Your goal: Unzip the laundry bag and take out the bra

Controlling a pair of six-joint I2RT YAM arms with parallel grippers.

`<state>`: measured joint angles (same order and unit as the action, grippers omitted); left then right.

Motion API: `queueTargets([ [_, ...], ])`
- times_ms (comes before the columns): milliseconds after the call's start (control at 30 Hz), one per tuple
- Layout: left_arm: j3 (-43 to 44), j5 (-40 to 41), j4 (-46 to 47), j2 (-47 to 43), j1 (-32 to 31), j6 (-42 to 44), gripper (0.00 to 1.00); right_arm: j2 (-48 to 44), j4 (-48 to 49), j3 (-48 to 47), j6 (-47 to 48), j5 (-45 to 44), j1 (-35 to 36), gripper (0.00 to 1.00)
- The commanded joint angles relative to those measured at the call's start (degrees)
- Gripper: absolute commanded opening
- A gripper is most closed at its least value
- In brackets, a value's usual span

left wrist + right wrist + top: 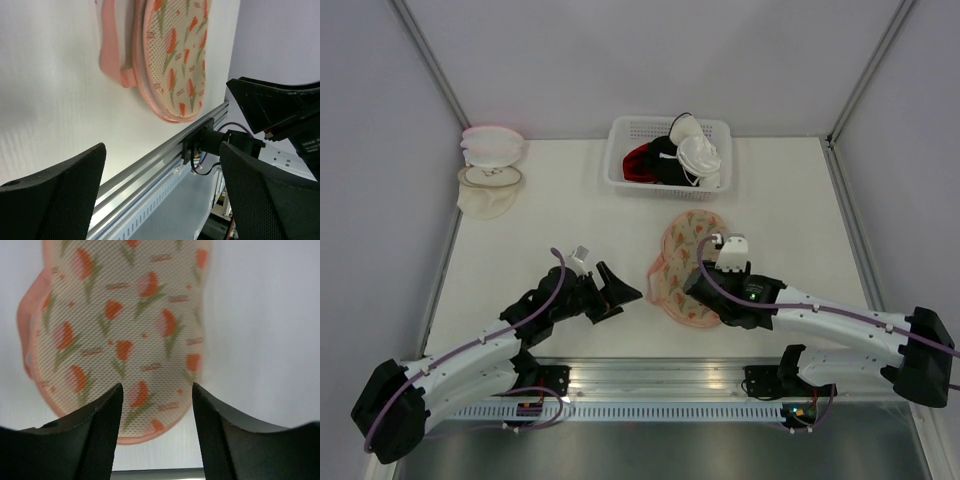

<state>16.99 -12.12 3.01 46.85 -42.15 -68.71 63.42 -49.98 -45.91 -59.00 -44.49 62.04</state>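
Note:
The laundry bag (682, 262) lies flat on the white table right of centre, beige with orange and green flowers and a pink edge. My right gripper (706, 297) hovers over its near end. In the right wrist view the right gripper (156, 387) is open, its fingers standing apart above the laundry bag (125, 325) with nothing pinched. My left gripper (620, 291) is open just left of the bag, apart from it. The left wrist view shows the left gripper (162, 150) open and empty, with the laundry bag (175, 60) ahead. The bra is hidden.
A white lattice basket (620, 150) holding red, black and white garments stands at the back. A pink domed pouch (490, 145) and a white one (488, 190) lie at the back left. A metal rail (660, 375) runs along the near edge. Grey walls enclose the table.

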Motion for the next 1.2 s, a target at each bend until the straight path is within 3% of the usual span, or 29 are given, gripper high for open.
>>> queueTargets([
  [0, -1.00, 0.96, -1.95, -0.62, -0.12, 1.03, 0.97, 4.07, 15.48, -0.85, 15.21, 13.15, 0.01, 0.62],
  [200, -1.70, 1.40, -4.22, -4.48, -0.12, 1.21, 0.97, 17.51, 20.44, -9.79, 22.61, 16.45, 2.38, 0.61],
  [433, -3.72, 1.92, -6.69, -9.75, -0.12, 0.15, 0.98, 30.09, 18.78, -18.67, 25.43, 16.72, 4.84, 0.61],
  [700, -4.95, 3.42, -11.70, -16.61, -0.04, -0.37, 1.00, 39.15, 9.12, -24.22, 19.90, 6.54, 5.46, 0.54],
  [867, -6.00, 3.51, -12.32, -18.02, -0.04, -0.55, 1.00, 41.35, 6.12, -25.98, 18.05, 3.36, 6.16, 0.36],
  [900, -6.18, 3.33, -12.32, -18.11, -0.04, -0.64, 1.00, 41.26, 5.77, -26.25, 17.96, 3.10, 6.34, 0.30],
  [933, -6.27, 3.24, -12.32, -18.11, -0.04, -0.73, 1.00, 41.00, 5.24, -26.33, 17.26, 2.22, 6.51, 0.17],
  [1000, -6.62, 3.24, -12.32, -18.11, -0.04, -0.99, 0.99, 40.56, 4.45, -26.25, 16.91, 1.43, 6.60, 0.04],
  [1167, -6.62, 3.33, -12.32, -18.20, -0.04, -0.90, 1.00, 37.05, -0.02, -25.55, 11.65, -4.54, 6.60, 0.00],
])
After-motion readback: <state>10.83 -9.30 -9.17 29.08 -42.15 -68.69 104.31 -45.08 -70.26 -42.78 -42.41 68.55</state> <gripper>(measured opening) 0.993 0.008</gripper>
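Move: From the right gripper, hovering part-open over the laundry bag's mesh, the zip-side edge lies about 13 cm to the left, 2 cm ahead and 7 cm below. The bag's middle is some 5 cm left and 1 cm ahead; the pink carrying strap is roughly 15 cm left and level with the hand, both about 8 cm lower. From the left gripper that zip-side edge lies around 8 cm ahead, 8 cm right and 7 cm below. Sweep the right gripper about 16 cm left and down across the bag, turning it counter-clockwise nearly 30 degrees, then ease back right some 3 cm. Roll its right side up about 20 degrees and shut the fingers, pinching the mesh edge by the zip, and start lifting slightly. Back the open left gripper off some 4 cm, to its left and back, sinking a little. ##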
